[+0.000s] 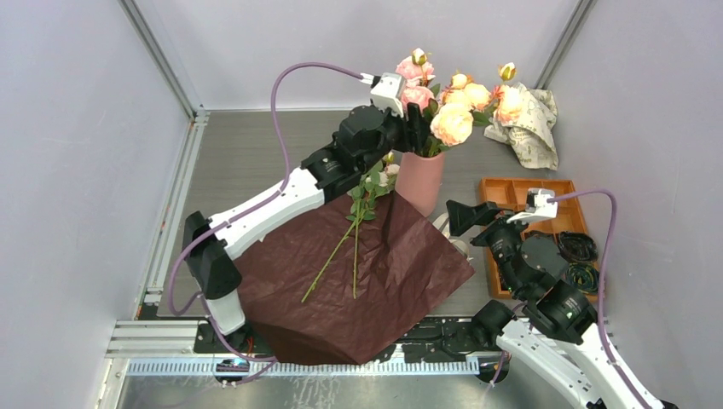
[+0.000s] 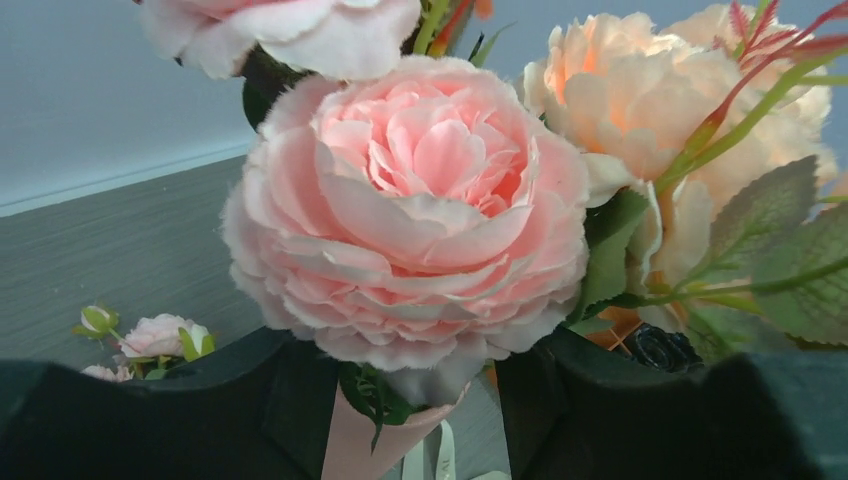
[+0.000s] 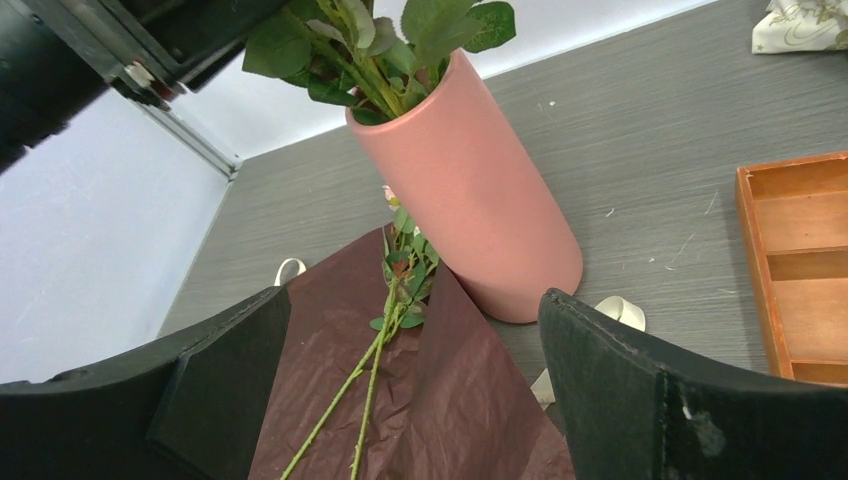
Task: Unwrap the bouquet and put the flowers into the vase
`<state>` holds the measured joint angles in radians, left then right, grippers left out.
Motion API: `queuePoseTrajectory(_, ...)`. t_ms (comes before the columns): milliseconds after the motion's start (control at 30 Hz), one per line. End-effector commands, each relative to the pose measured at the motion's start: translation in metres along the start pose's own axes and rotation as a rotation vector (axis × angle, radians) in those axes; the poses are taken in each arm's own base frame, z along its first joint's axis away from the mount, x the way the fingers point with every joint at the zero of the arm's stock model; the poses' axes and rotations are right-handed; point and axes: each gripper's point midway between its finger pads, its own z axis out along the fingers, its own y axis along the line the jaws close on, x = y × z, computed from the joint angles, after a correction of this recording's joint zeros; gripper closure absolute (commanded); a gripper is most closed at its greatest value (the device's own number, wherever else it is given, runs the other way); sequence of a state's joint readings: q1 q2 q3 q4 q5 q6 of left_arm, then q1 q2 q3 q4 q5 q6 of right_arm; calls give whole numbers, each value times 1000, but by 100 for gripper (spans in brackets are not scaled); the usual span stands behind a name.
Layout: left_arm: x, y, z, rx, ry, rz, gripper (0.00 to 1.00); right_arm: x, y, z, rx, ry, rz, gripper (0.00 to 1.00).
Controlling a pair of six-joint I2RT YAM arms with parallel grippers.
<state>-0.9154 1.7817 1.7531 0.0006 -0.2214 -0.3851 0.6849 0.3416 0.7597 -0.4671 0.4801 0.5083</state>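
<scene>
The salmon-pink vase [image 1: 419,181] stands upright at mid-table with several pink and peach flowers [image 1: 452,119] in it. My left gripper [image 1: 415,126] is over the vase's left rim. In the left wrist view its fingers [image 2: 150,410] stand apart either side of a big pink rose [image 2: 410,200] and touch nothing. The bouquet's dark red paper [image 1: 358,273] lies spread flat, with two loose flower stems [image 1: 354,247] on it, their heads by the vase foot. My right gripper [image 1: 465,217] hovers open to the vase's right, facing the vase [image 3: 470,200] and the stems [image 3: 370,370].
An orange compartment tray [image 1: 520,194] holding dark coils sits at the right, beside my right arm. Crumpled cream printed paper [image 1: 535,128] lies at the back right. Cream ribbon [image 3: 620,310] lies by the vase foot. Grey walls enclose the table.
</scene>
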Motion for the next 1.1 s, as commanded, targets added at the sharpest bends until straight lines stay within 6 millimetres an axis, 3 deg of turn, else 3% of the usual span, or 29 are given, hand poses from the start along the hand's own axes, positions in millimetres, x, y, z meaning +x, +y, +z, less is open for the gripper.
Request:
queuePoseTrajectory(0,-57,-14,-29,28,-89,0,44,-9,16,6,-46,-23,35,1)
queuePoseTrajectory(133,-72,-15,-42,27,-103,-4,43,-9,17,6,-51,-21,32,1)
queuePoseTrajectory(300,-96,-7,-77,0,-152,-34,43,-7,25,8,-85,1,20,1)
queuePoseTrajectory(500,-112,28,-146,-113,-237,-87,43,-9,50,14,-164,49,-4,1)
queuePoseTrajectory(700,-103,76,-213,-295,-219,-74,44,4,96,31,-300,187,-26,1)
queuePoseTrajectory(833,-88,103,-248,-403,-178,-63,45,33,124,44,-352,314,-57,4)
queuePoseTrajectory(933,-80,122,-271,-478,-171,-65,45,66,152,40,-362,393,-159,4)
queuePoseTrajectory(1067,-78,134,-293,-516,-188,-80,45,128,192,31,-368,538,-317,4)
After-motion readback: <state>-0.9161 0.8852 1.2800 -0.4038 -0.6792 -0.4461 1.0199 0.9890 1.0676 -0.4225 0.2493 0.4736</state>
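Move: About 20 cm to the right hand's left, 13 cm farther out and nearly 30 cm below it lie the remaining flowers, where their stems cross. The wrapping paper under them has its middle level with the hand, some 21 cm left; the vase stands about 17 cm ahead, 5 cm left. From the left hand the flowers are roughly 12 cm left, 3 cm back and 37 cm below; the vase's middle is 3 cm right, 1 cm ahead, 24 cm below, the pink rose 6 cm above, 1 cm ahead and 1 cm left. Backing off the pink rose with its fingers still half open, the left hand swings about 28 cm left and 12 cm back, rising some 8 cm over the way before sinking a little, and turns counter-clockwise. The right hand, after a slow start, sweeps about 19 cm left at much the same height towards the remaining flowers, wide open, turning some 30 degrees counter-clockwise and tipping down slightly. ##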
